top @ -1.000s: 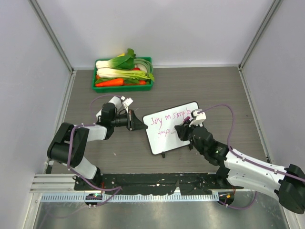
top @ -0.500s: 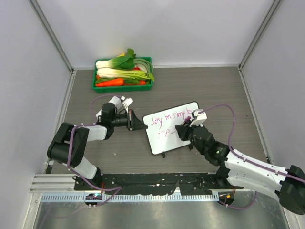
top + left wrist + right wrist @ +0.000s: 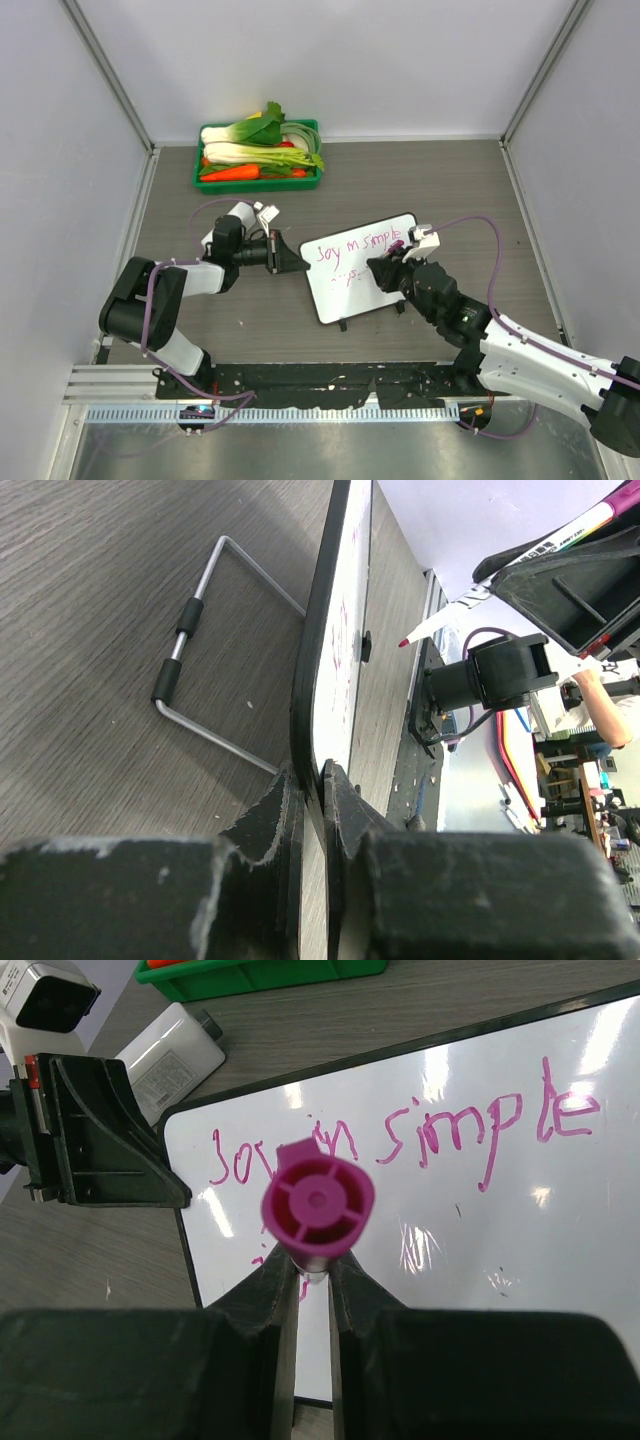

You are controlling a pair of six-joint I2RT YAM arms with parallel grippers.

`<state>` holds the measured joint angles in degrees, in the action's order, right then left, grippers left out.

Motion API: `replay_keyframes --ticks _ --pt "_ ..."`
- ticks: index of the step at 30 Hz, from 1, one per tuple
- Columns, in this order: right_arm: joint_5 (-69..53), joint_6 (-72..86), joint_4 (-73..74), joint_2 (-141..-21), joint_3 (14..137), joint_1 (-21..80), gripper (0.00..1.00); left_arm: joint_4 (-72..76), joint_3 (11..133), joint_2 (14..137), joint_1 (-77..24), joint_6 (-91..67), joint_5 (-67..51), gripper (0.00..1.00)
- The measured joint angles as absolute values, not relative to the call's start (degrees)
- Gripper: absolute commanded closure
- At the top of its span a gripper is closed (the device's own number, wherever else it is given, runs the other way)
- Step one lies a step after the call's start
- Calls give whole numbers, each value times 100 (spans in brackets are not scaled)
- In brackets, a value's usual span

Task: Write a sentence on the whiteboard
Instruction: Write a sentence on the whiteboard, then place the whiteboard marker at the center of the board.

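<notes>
The whiteboard (image 3: 372,285) stands tilted on its wire stand in the middle of the table. My left gripper (image 3: 298,262) is shut on its left edge; in the left wrist view the fingers (image 3: 345,805) pinch the board's dark rim (image 3: 318,650). The sentence (image 3: 357,246) reads "Joy in simple" in pink, with a few faint marks (image 3: 346,277) on a second line below. My right gripper (image 3: 386,270) is shut on a pink marker (image 3: 318,1200), held over the board's lower middle. The marker's tip (image 3: 405,641) is just off the board face.
A green tray (image 3: 258,183) of vegetables sits at the back left. The board's wire stand (image 3: 190,630) rests on the wood behind it. Grey enclosure walls close in the table on three sides.
My right gripper and marker have shifted slightly right and away from the second line's marks. The left gripper and the board have not moved.
</notes>
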<state>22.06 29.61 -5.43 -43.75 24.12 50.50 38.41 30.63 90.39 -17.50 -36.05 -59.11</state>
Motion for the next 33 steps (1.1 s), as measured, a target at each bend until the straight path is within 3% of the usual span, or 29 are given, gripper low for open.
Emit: replay_keyframes --ticks 7,14,19,20,33 --pt "2051 3188 -447 -4372 2412 5050 98 3833 2985 8969 -1769 -3479 -5828 63" --pt "1826 3708 -43 -4156 2412 5050 99 3321 2668 8313 -1815 -3103 -5367 21" --pt "1688 4191 360 -3835 2399 5050 98 3188 2512 7540 -1815 -2956 -4932 8" --pt "1664 4289 416 -3769 2373 5050 99 3186 2493 7454 -1815 -2958 -4882 1" --pt "1500 5664 1894 -2919 1946 5043 99 2851 2364 5776 -1815 -3970 -3820 0"
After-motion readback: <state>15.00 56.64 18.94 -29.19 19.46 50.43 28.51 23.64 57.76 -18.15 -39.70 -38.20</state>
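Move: The left hand still pinches the whiteboard's left edge; the board's middle lies about 12 cm to its right, level with it fore and aft and some 4 cm lower. From the right hand, which still holds the marker, that middle is about 2 cm ahead, 2 cm left and 10 cm below. The vegetable box sits roughly 22 cm ahead of the left hand, 9 cm left and 8 cm lower. Left fingers open off the whiteboard's edge, rising about 8 cm; right draws marker 6 cm back and down. ##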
